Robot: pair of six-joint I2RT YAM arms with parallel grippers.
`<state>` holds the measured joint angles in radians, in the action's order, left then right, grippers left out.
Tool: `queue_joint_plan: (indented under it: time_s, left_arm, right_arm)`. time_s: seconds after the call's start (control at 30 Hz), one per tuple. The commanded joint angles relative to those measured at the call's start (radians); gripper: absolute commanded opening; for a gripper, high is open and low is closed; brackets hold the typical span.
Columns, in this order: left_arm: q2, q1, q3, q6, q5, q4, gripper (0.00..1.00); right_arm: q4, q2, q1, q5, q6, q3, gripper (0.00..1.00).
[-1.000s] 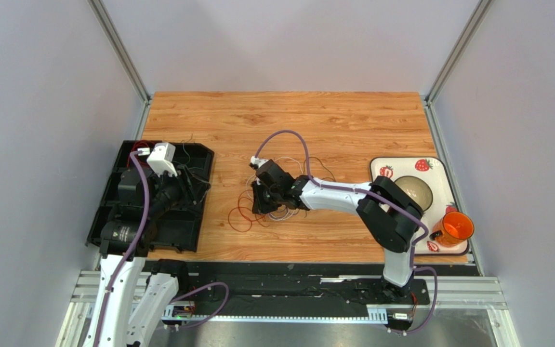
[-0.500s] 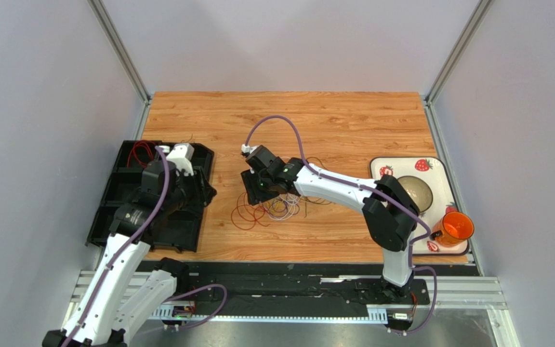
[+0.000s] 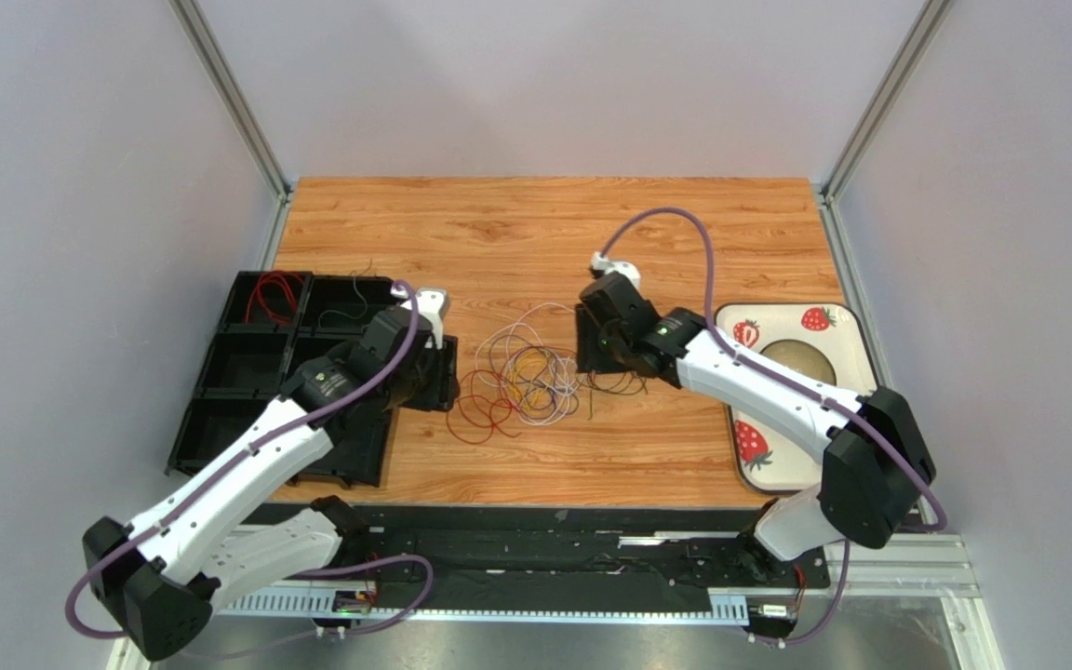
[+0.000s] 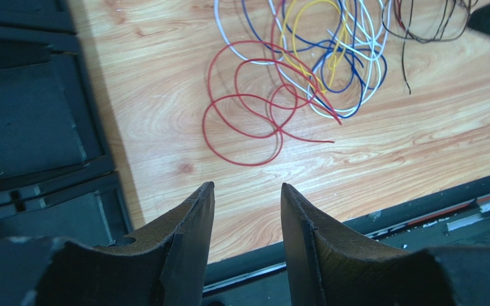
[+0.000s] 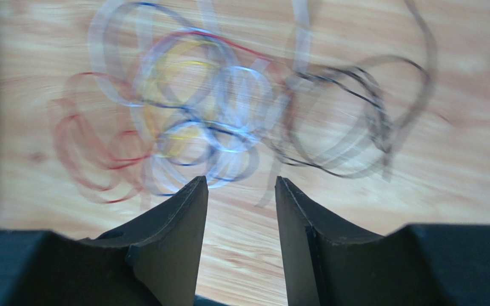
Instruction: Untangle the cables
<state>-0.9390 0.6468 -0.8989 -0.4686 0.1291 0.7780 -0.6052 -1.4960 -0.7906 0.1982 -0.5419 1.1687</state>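
Observation:
The cables [image 3: 521, 380] lie as a loose tangle of thin red, yellow, white, blue and dark loops on the wooden table [image 3: 556, 231]. My left gripper [image 3: 444, 380] hovers open just left of the tangle. In the left wrist view its jaws [image 4: 246, 188] hold nothing, and the red loops [image 4: 249, 105] lie ahead of them. Just right of the tangle, my right gripper [image 3: 584, 349] also stands open. The right wrist view is motion-blurred: the cables [image 5: 222, 127] lie beyond its empty gripper [image 5: 241, 182], with the dark loops [image 5: 350, 121] to the right.
A black compartment tray [image 3: 241, 384] sits at the left, with a red wire [image 3: 272, 296] in its far-left compartment. A white strawberry plate [image 3: 779, 468] lies at the right, partly under the right arm. Metal rails run along the near edge.
The right gripper has opened and pulled back to the right, off the tangle. The left arm has swung from over the tray to the tangle's left side. The cables now lie more spread out.

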Motion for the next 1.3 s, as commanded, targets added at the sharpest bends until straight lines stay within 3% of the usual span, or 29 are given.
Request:
queue_joint_plan:
  time_s: [0.0, 0.23, 0.5, 0.97, 1.27]
  left_arm:
    - [-0.096, 0.100, -0.005, -0.001, 0.081, -0.129, 0.53]
    - [-0.297, 0.134, -0.005, 0.064, 0.110, -0.262, 0.55]
    - [-0.498, 0.134, -0.026, 0.125, 0.172, -0.296, 0.57]
    - [-0.606, 0.157, -0.015, 0.237, 0.135, -0.396, 0.56]
    - [-0.679, 0.157, -0.043, 0.170, 0.151, -0.364, 0.57]
  right_arm:
    - [0.130, 0.063, 0.042, 0.033, -0.069, -0.185, 0.47]
    - [0.235, 0.059, 0.045, -0.006, -0.033, -0.310, 0.47]
    - [0.396, 0.066, 0.048, -0.065, 0.014, -0.417, 0.47]
    - [0.518, 0.140, 0.051, -0.134, 0.051, -0.506, 0.47]
    - [0.510, 0.114, 0.051, -0.148, 0.056, -0.491, 0.47]
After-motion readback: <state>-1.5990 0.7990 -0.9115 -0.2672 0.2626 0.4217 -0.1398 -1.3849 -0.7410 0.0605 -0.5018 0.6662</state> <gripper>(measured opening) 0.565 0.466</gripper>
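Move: The red cable loops on the table lie about 5 cm ahead of the left hand, 5 cm to its right and 15 cm below. From the left hand, the white-blue tangle's middle is some 10 cm ahead and 12 cm right; the black tray's middle is roughly 8 cm ahead and 23 cm left. From the right hand, the black cables are about 4 cm ahead, 4 cm right and 12 cm below; the red cable is 2 cm back and 17 cm left. Down about 14 cm, drifting right and forward, the left hand sinks from above the tray side onto the red cable loops, rolling its left side up some 20 degrees and turning a little clockwise, fingers staying half open around the raised strands. The empty right hand drops about 9 cm beside the black cables, going right and back before easing left again, and stays half open. ##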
